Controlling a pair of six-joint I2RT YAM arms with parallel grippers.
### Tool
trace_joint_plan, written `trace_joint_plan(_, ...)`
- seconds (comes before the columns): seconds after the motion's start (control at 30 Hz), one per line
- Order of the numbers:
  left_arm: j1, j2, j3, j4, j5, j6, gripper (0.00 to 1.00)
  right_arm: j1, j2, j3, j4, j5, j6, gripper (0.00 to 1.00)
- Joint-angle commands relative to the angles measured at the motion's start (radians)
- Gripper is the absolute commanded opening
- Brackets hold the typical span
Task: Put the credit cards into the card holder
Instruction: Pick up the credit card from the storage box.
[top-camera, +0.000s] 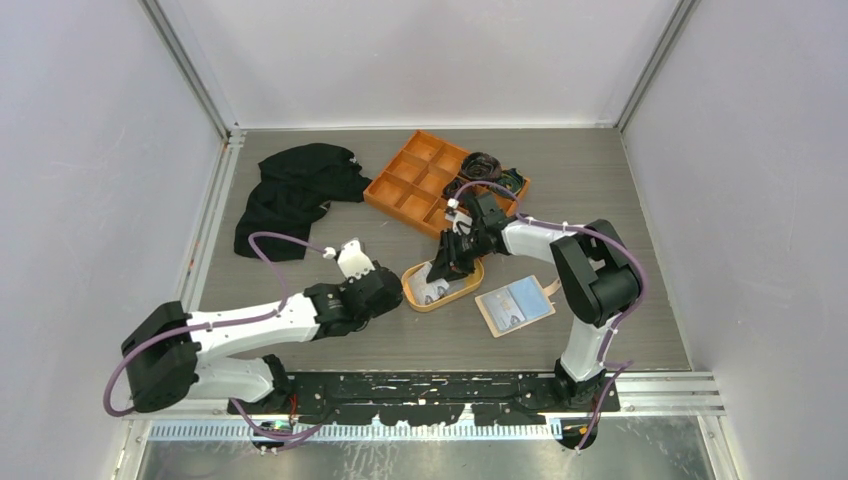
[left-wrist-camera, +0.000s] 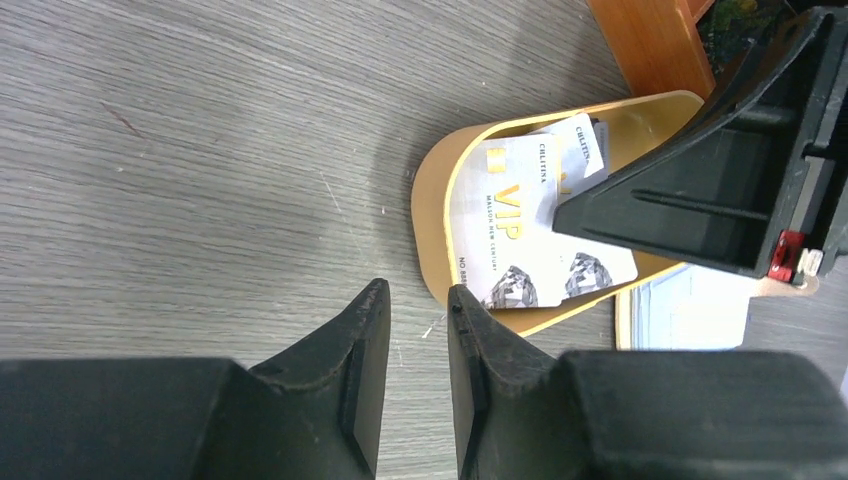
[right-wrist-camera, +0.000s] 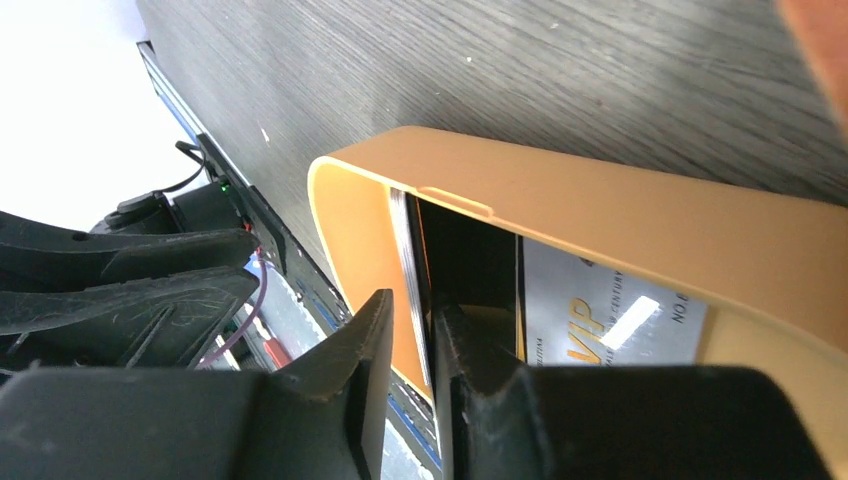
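An oval orange dish (top-camera: 470, 290) holds white VIP credit cards (left-wrist-camera: 510, 230) lying flat. One card (right-wrist-camera: 408, 260) stands tipped up on edge in the dish. My right gripper (right-wrist-camera: 414, 303) straddles it, open: the card lies against the right finger, with a gap to the left one. My left gripper (left-wrist-camera: 417, 290) hovers low beside the dish's (left-wrist-camera: 430, 200) left end, open a little with nothing between its fingers. The beige card holder (top-camera: 515, 305) lies open to the right of the dish, a light blue card (top-camera: 520, 298) showing in it.
An orange divided tray (top-camera: 420, 180) sits behind the dish, with dark tangled items (top-camera: 487, 170) in its right end. A black cloth (top-camera: 295, 190) lies at the back left. The arms' base rail (top-camera: 450, 385) runs along the near edge.
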Motion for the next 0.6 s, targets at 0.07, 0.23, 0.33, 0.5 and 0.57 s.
trace_joint_plan(0.07, -0.001, -0.124, -0.117, 0.263, 0.043, 0.243, 0.30, -0.017, -0.026, 0.047, -0.061, 0.013, -0.062, 0.20)
trace_joint_plan(0.23, -0.001, -0.185, -0.233, 0.517, 0.170, 0.373, 0.37, -0.041, -0.058, 0.046, -0.098, 0.051, -0.108, 0.10)
trace_joint_plan(0.33, 0.001, -0.195, -0.288, 0.650, 0.230, 0.409, 0.42, -0.058, -0.087, 0.049, -0.128, 0.069, -0.150, 0.08)
trace_joint_plan(0.5, 0.001, -0.172, -0.376, 0.895, 0.297, 0.428, 0.54, -0.099, -0.161, 0.060, -0.203, 0.055, -0.249, 0.05)
trace_joint_plan(0.57, 0.005, -0.148, -0.412, 1.024, 0.327, 0.431, 0.57, -0.118, -0.190, 0.060, -0.232, 0.038, -0.285, 0.04)
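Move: The raised white VIP card leans in the storage box with its edge already between the right hand's parted fingers; its middle is about 1 cm left of that hand, 1 cm back and 1 cm below. The box's middle is some 2 cm right, 1 cm back and 2 cm below; the open card holder lies about 17 cm right, 6 cm back and 4 cm below, the orange tray some 18 cm ahead, 3 cm right and 3 cm below. From the left hand the card is about 4 cm ahead, 6 cm right, 4 cm below. The right hand closes its fingers and pinches the tilted card by its edge while drawing about 4 cm to the right over the box, first sinking nearly 1 cm, then rising some 2 cm from that low point to bring the card up, with a slight drift forward. Meanwhile the left hand, holding nothing, shifts about 4 cm to the right and back along the near side of the box's left end, turning some 25 degrees clockwise and spreading its fingers wider. ##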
